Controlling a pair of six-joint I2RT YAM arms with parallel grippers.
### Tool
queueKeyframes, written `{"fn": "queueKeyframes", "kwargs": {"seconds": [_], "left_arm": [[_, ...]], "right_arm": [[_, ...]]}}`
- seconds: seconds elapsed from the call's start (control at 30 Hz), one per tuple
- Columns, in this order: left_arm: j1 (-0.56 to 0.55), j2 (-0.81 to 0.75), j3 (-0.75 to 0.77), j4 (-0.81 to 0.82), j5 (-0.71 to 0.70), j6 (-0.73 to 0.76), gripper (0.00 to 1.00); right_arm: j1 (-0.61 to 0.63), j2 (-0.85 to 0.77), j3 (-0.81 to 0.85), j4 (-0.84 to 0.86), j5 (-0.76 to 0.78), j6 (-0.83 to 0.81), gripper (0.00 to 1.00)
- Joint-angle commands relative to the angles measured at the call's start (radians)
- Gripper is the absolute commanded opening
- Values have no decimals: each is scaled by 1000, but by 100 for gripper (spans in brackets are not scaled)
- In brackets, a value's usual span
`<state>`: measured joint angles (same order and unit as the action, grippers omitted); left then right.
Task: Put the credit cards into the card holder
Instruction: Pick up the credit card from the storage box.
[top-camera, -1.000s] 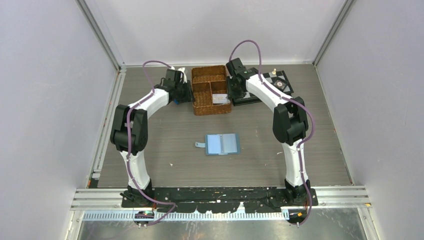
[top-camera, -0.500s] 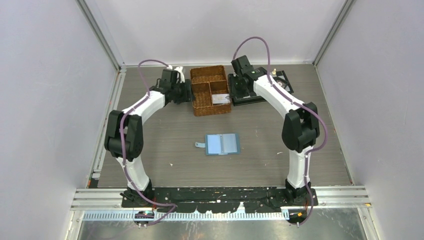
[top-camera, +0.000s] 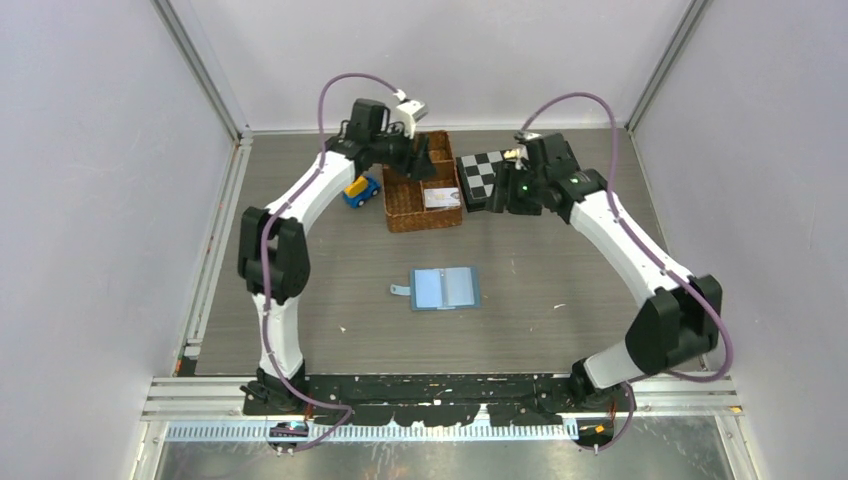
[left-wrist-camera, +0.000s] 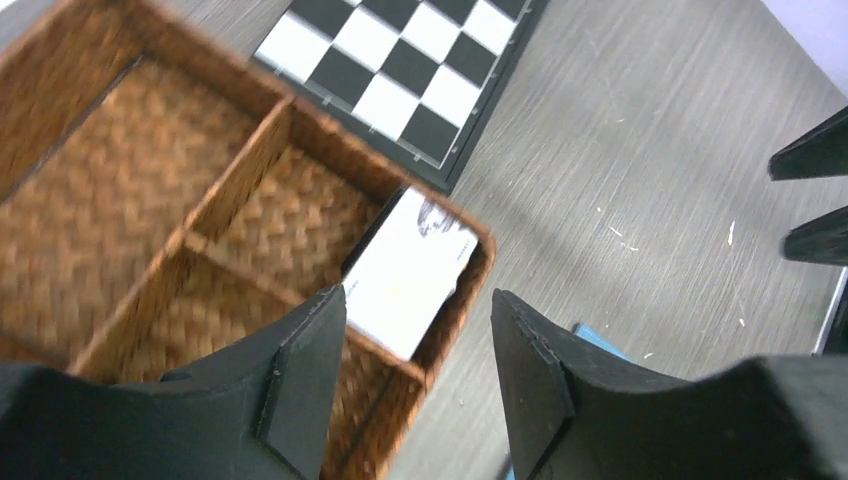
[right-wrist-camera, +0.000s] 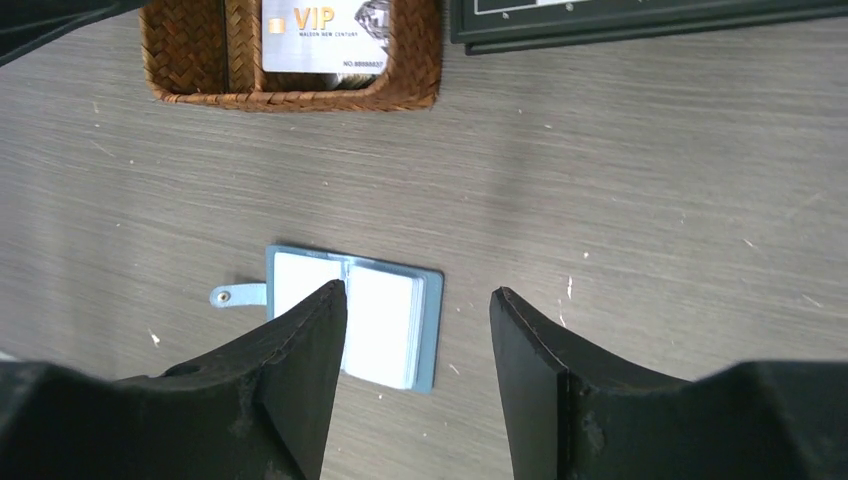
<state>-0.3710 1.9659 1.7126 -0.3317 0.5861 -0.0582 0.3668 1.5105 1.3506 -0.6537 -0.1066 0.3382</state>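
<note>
The teal card holder (top-camera: 445, 288) lies open and flat mid-table, pale pockets up and snap tab to the left. In the right wrist view the card holder (right-wrist-camera: 385, 320) sits far below my open right gripper (right-wrist-camera: 418, 335), which has nothing between its fingers. One of the credit cards (top-camera: 441, 197), white with gold "VIP" print (right-wrist-camera: 322, 35), lies in the wicker basket's near right compartment. My left gripper (left-wrist-camera: 418, 335) hangs open and empty above that card (left-wrist-camera: 410, 270). In the top view the left gripper (top-camera: 422, 165) is over the basket and the right gripper (top-camera: 500, 195) is at the checkerboard's near edge.
The brown divided wicker basket (top-camera: 425, 226) stands at the back centre, with a black-and-white checkerboard (top-camera: 482, 172) to its right. A small blue and yellow toy car (top-camera: 361, 190) sits left of the basket. Frame posts and pale walls enclose the table.
The left arm swung from the basket's left side to above it, uncovering the toy car. The right arm rose and moved to the right. Both grippers opened wider.
</note>
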Motion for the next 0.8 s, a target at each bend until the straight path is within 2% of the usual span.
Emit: {"fn": "queueKeyframes", "kwargs": {"seconds": [0.0, 0.13, 0.23, 0.77], "left_arm": [[-35, 178, 252, -267, 194, 272, 58], [-44, 368, 552, -511, 213, 368, 59], [-51, 454, 672, -605, 202, 409, 59], [-49, 494, 701, -671, 87, 498, 63]], "right_arm": [[-61, -121, -83, 54, -127, 8, 61], [-90, -181, -149, 72, -186, 6, 62], [-100, -200, -172, 73, -207, 5, 63], [-106, -201, -191, 72, -243, 4, 63]]}}
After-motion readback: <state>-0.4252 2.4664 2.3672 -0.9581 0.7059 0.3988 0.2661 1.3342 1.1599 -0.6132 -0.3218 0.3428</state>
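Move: The top credit card in the storage box lies almost straight below my left hand, about 14 cm down, 4 cm to its right and 2 cm back. The chessboard's middle is roughly 22 cm right and 6 cm ahead of that hand, the open card holder some 21 cm back and 4 cm right, the toy car about 17 cm left and 1 cm ahead. From my right hand the card is around 9 cm ahead, 10 cm left and 14 cm down. I swing my left hand about 5 cm right over the storage box, edging slightly forward, then sink it some 9 cm towards the credit card while easing a little back and left, turning about 25 degrees clockwise; its fingers stay open above the card. My right hand draws back about 4 cm, drifting right at first, away from the storage box, still open and empty. ##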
